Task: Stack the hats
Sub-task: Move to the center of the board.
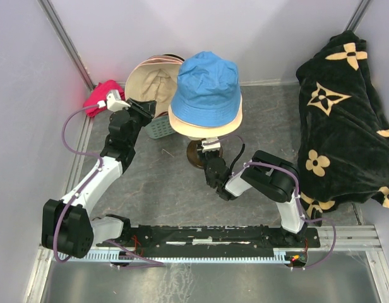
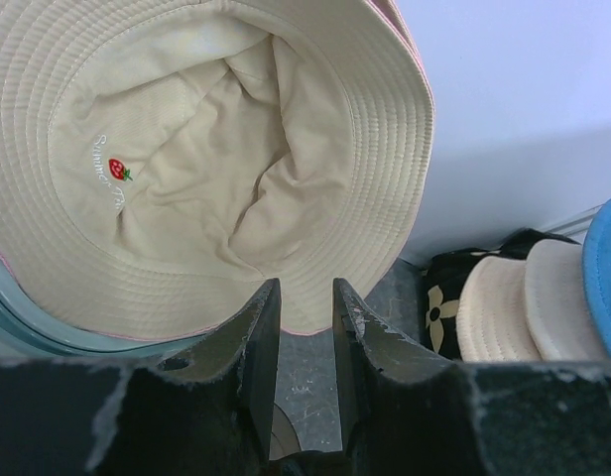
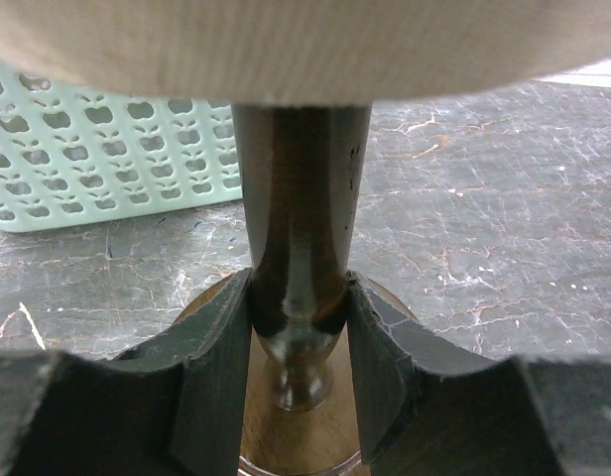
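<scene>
A blue hat (image 1: 207, 79) tops a stack of hats whose cream and tan brims (image 1: 204, 128) show beneath it, all on a dark wooden stand (image 1: 196, 156). My right gripper (image 1: 211, 148) (image 3: 299, 288) is shut on the stand's post (image 3: 301, 188), one finger pressing each side, just under the lowest brim (image 3: 286, 40). A cream hat (image 1: 153, 79) (image 2: 186, 149) lies tilted at the back left, its inside with a small strawberry mark facing me. My left gripper (image 1: 143, 108) (image 2: 305, 290) stands open at its near brim edge, which runs unpinched behind the fingers.
A mint-green basket (image 1: 160, 129) (image 3: 87, 149) sits under the cream hat, left of the stand. A large black cloth with beige flowers (image 1: 346, 120) (image 2: 439, 297) drapes at the right. A small magenta cloth (image 1: 101, 96) lies by the left wall.
</scene>
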Robot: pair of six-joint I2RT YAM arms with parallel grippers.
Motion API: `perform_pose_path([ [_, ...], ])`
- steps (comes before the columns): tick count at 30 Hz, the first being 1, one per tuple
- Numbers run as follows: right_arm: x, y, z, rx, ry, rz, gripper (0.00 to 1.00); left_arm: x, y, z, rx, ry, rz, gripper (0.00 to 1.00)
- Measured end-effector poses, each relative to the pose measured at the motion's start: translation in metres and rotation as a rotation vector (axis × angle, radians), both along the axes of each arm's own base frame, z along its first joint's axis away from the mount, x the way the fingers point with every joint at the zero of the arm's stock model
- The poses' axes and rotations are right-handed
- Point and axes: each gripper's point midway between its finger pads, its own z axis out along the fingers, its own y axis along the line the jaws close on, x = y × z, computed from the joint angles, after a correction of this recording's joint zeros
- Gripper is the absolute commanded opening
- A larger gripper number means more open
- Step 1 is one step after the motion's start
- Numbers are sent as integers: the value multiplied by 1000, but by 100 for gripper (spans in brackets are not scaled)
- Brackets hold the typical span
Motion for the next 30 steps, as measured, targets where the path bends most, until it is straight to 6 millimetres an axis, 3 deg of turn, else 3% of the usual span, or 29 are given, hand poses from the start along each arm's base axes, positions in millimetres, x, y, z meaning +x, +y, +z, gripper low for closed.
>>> perform_pose_path([
  [12, 2, -24, 0, -7, 10, -3, 18, 0, 0, -2, -1, -4, -1, 35],
  [30, 10, -89, -1, -4, 30, -113, 18, 0, -1, -4, 0, 0, -3, 36],
])
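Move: The fingers of my right hand already grip the stand's post a few centimetres above its round foot, with the stacked hats roughly 28 cm overhead. The board's center lies about 10 cm to this hand's right, 1 cm farther out and some 7 cm down. The green basket is roughly 16 cm ahead and 13 cm to the left. From my idle left hand the board's center is around 28 cm right, 4 cm back and 23 cm down. Keeping the post pinched, I slide the loaded stand to the right across the board with my right hand, away from the basket and towards the board's center, starting slowly, then steadily, about 9 cm at an unchanged height. On the way my wrist swings about five degrees clockwise. ##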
